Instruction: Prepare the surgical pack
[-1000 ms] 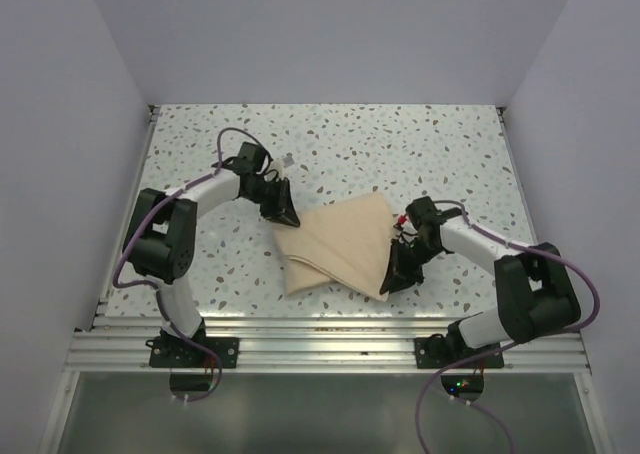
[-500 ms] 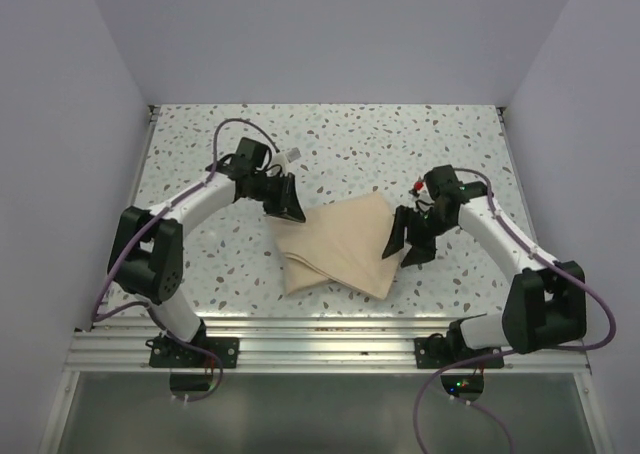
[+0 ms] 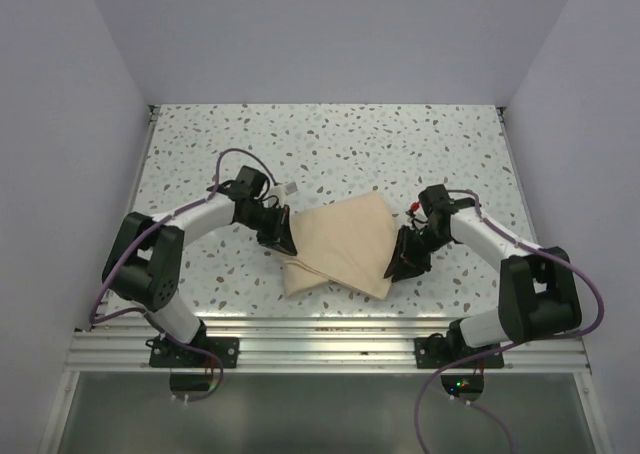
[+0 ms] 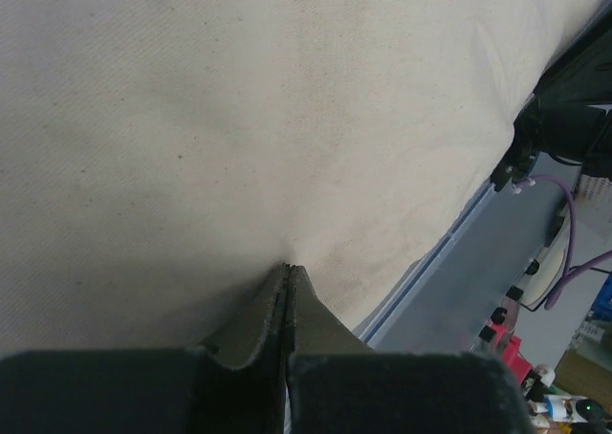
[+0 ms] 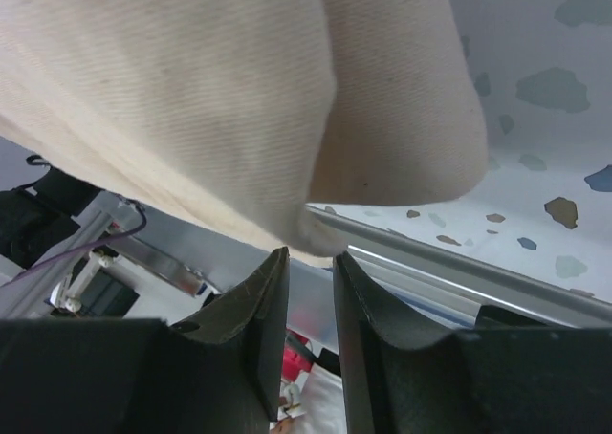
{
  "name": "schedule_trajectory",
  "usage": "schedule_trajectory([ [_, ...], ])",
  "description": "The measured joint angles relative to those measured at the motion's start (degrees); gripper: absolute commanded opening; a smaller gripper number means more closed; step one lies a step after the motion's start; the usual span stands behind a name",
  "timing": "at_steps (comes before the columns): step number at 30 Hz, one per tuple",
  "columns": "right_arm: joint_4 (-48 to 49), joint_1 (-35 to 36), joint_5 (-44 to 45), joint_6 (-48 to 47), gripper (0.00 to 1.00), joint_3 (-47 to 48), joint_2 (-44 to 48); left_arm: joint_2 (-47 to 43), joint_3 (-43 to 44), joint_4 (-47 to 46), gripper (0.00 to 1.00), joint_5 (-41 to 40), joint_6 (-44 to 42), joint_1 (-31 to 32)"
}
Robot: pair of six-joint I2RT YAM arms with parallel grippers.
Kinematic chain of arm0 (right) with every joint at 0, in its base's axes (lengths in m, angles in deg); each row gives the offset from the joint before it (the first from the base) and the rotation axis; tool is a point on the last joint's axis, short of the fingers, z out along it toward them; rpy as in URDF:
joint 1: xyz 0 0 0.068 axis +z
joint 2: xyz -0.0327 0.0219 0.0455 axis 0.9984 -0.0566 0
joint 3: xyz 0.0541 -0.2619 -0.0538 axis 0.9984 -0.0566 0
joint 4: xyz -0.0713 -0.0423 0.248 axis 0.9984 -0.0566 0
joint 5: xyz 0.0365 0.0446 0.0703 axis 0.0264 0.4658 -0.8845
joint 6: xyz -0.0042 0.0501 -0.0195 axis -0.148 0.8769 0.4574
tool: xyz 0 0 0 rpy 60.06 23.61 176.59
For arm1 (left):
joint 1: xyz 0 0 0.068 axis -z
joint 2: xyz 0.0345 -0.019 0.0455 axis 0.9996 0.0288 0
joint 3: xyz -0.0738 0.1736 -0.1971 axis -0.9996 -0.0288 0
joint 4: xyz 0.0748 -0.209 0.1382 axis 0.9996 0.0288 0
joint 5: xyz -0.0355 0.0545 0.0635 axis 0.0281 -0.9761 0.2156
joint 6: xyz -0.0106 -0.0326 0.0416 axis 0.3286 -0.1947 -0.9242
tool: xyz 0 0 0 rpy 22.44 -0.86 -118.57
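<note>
The surgical pack shows only as a beige cloth point(image 3: 335, 244), folded into a flat bundle on the speckled table. My left gripper point(image 3: 281, 242) is at the bundle's left corner. In the left wrist view its jaws are shut, and the left gripper point(image 4: 289, 268) presses tip-first into the cloth point(image 4: 239, 119), with no fabric seen between them. My right gripper point(image 3: 396, 266) is at the bundle's right lower edge. In the right wrist view the right gripper point(image 5: 311, 253) stands open by a narrow gap, just under the hanging cloth point(image 5: 191, 90) fold. Nothing is between its fingers.
The speckled table point(image 3: 350, 144) stretches behind the cloth up to the white walls. A metal rail point(image 3: 330, 324) runs along the near edge close below the bundle, and both arm bases are bolted there.
The left gripper moved toward the near edge onto the cloth's left corner and shut fully. The right gripper swung back down to the cloth's right edge, its jaws narrower than half a second ago.
</note>
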Motion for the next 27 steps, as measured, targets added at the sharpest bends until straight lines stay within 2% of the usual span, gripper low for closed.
schedule_trajectory([
  [6,7.17,0.02,-0.81,1.11,0.28,-2.25,-1.68,-1.38,-0.22,0.52,0.00,-2.03,-0.11,0.98],
  [10,11.17,0.02,-1.64,1.42,0.27,-0.31,-7.58,-4.15,0.11,2.14,0.18,-4.92,-0.26,1.62],
  [11,11.76,0.02,-1.64,1.38,0.27,0.81,-9.35,-5.51,0.52,2.73,0.25,-6.23,-0.26,1.81],
  [12,11.87,0.02,-1.66,1.29,0.27,2.29,-11.04,-7.02,1.22,3.04,0.27,-7.41,-0.31,1.92],
  [18,13.44,0.02,-2.01,0.02,0.25,15.52,-21.62,-11.56,9.27,1.14,0.28,-14.38,0.24,4.22],
  [20,13.49,0.02,-2.32,-0.63,0.26,20.59,-24.90,-11.30,10.54,0.33,0.32,-17.84,0.52,6.34],
  [21,13.49,0.02,-2.47,-0.96,0.29,22.34,-25.68,-10.84,11.17,0.44,0.33,-19.54,0.63,7.67],
  [22,13.46,0.02,-2.51,-1.14,0.40,23.37,-26.05,-10.25,11.82,0.70,0.35,-20.92,0.90,8.90],
  [24,12.70,0.00,-2.47,-1.97,0.51,25.24,-25.97,-7.72,14.05,1.09,0.36,-24.74,1.46,12.31],
  [25,11.96,-0.02,-2.27,-2.45,0.64,25.94,-25.73,-5.99,15.52,1.68,0.39,-26.91,1.57,14.38],
  [27,10.64,-0.31,-1.53,-3.19,0.77,26.25,-24.76,-3.32,17.73,2.34,0.43,-30.56,1.90,17.79],
])
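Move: From the right hand, the folded cloth's right edge lies about 1 cm to the left and 2 cm lower, with its near right corner some 4 cm back. The cloth's middle is roughly 8 cm ahead, 12 cm left and 3 cm down. From the left hand, at the cloth's left side, that middle lies about 3 cm ahead, 11 cm right and 1 cm below, and the near flap's end about 8 cm back and 2 cm right. Against the cloth's right edge, the partly open right fingers sink about 3 cm and sweep some 15 cm forward and slightly left, pushing that end outward, then rise again and spread. The left fingertips, shut and resting on the left side, stay briefly, then come free, rise up to 9 cm and forward about 5, opening, and swing right over the cloth while starting to sink. ##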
